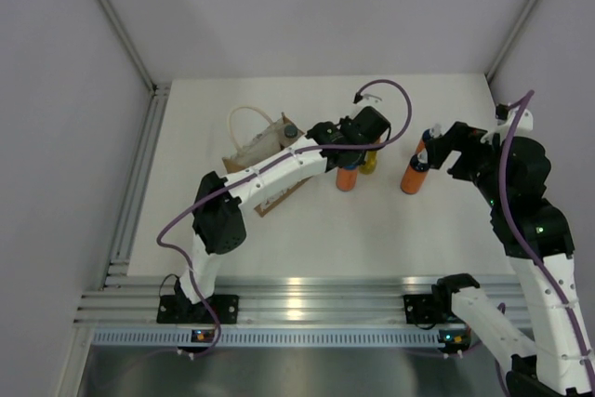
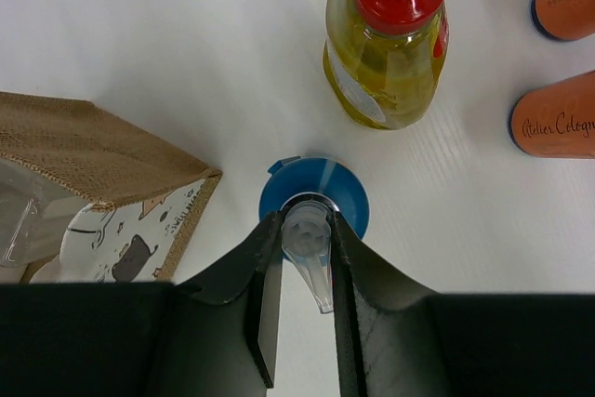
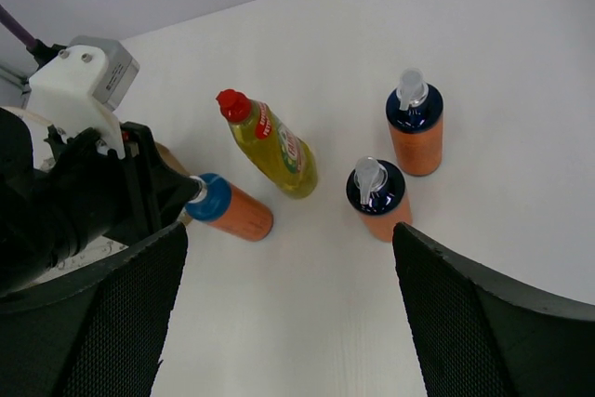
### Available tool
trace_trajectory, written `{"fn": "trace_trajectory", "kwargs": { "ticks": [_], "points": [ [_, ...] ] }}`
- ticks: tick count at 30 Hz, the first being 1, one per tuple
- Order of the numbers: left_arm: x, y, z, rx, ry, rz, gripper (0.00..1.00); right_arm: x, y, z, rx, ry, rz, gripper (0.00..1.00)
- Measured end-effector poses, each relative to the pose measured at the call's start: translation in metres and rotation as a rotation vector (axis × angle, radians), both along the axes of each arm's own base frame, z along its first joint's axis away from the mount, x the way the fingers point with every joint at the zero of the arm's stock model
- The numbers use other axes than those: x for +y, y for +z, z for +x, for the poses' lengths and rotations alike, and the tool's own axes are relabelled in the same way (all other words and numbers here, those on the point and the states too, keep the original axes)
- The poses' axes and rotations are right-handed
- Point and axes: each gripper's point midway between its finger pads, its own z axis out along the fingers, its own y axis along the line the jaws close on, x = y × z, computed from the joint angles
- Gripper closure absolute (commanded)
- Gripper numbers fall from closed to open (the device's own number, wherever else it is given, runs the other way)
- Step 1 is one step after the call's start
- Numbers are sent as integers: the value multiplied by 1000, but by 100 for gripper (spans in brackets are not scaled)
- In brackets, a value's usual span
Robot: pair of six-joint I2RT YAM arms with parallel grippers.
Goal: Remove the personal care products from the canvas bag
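Observation:
My left gripper (image 2: 307, 239) is shut on the clear pump head of an orange bottle with a blue top (image 2: 313, 204), upright just right of the canvas bag (image 2: 102, 160); from above they are the gripper (image 1: 358, 151) and bottle (image 1: 347, 178). The yellow bottle with a red cap (image 2: 386, 53) stands just beyond. Two more orange bottles (image 3: 379, 202) (image 3: 416, 127) stand to the right. The bag (image 1: 265, 174) holds a whitish bottle with a dark grey cap (image 1: 284, 132). My right gripper (image 3: 288, 258) is open and empty above the table, near one orange bottle (image 1: 414, 174).
My left arm (image 1: 279, 169) reaches across the top of the bag. A metal rail (image 1: 139, 183) runs along the table's left edge and grey walls close in the back and sides. Bare white table (image 1: 307, 239) lies in front of the bottles.

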Motion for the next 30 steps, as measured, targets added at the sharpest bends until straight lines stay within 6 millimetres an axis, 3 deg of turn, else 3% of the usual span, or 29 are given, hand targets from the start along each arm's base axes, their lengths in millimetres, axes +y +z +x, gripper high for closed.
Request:
{"fn": "trace_trajectory", "kwargs": {
  "ticks": [4,7,9,11,14,20,24,30],
  "points": [
    [-2,-1,1,-2,1,-6,100,-2,-3,-3,14,-8,-7,11],
    [-2,-1,1,-3,2,-9,89,-4,-1,-5,14,-14,-9,11],
    [-2,-1,2,-4,3,-9,61,-4,0,-6,12,-14,-10,11],
    [-2,-1,2,-8,1,-6,21,-4,1,-6,11,-16,-11,11],
    [-3,2,5,-22,12,-16,2,-5,1,-6,12,-16,-12,11],
    [6,22,5,-58,42,-38,2,-4,-1,-5,19,-16,-13,11],
    [25,64,4,-126,127,-100,2,-4,0,-4,19,-16,-13,11],
    [73,120,11,-188,323,-217,2,-3,-1,0,30,-16,-11,12]
  ]
}}
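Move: The left hand still pinches the pump of the blue-capped bottle standing on the table, its middle about 9 cm straight below. The clear bottle left in the bag is roughly 9 cm ahead, 19 cm left and 10 cm below. The dish soap stands some 6 cm ahead and 6 cm right, the nearer orange bottle level with the hand and 20 cm right, both about 9 cm lower. From the right hand, the clear bottle is some 19 cm ahead, 38 cm left and 25 cm below. The left fingers let go of the blue-capped bottle's pump, spreading wide while the hand barely moves. The hand then lifts clear, about 12 cm up, and in rising swings some 7 cm left, to the bag's side; the wrist turns roughly 20 degrees counter-clockwise and the fingertips tip up a little. ##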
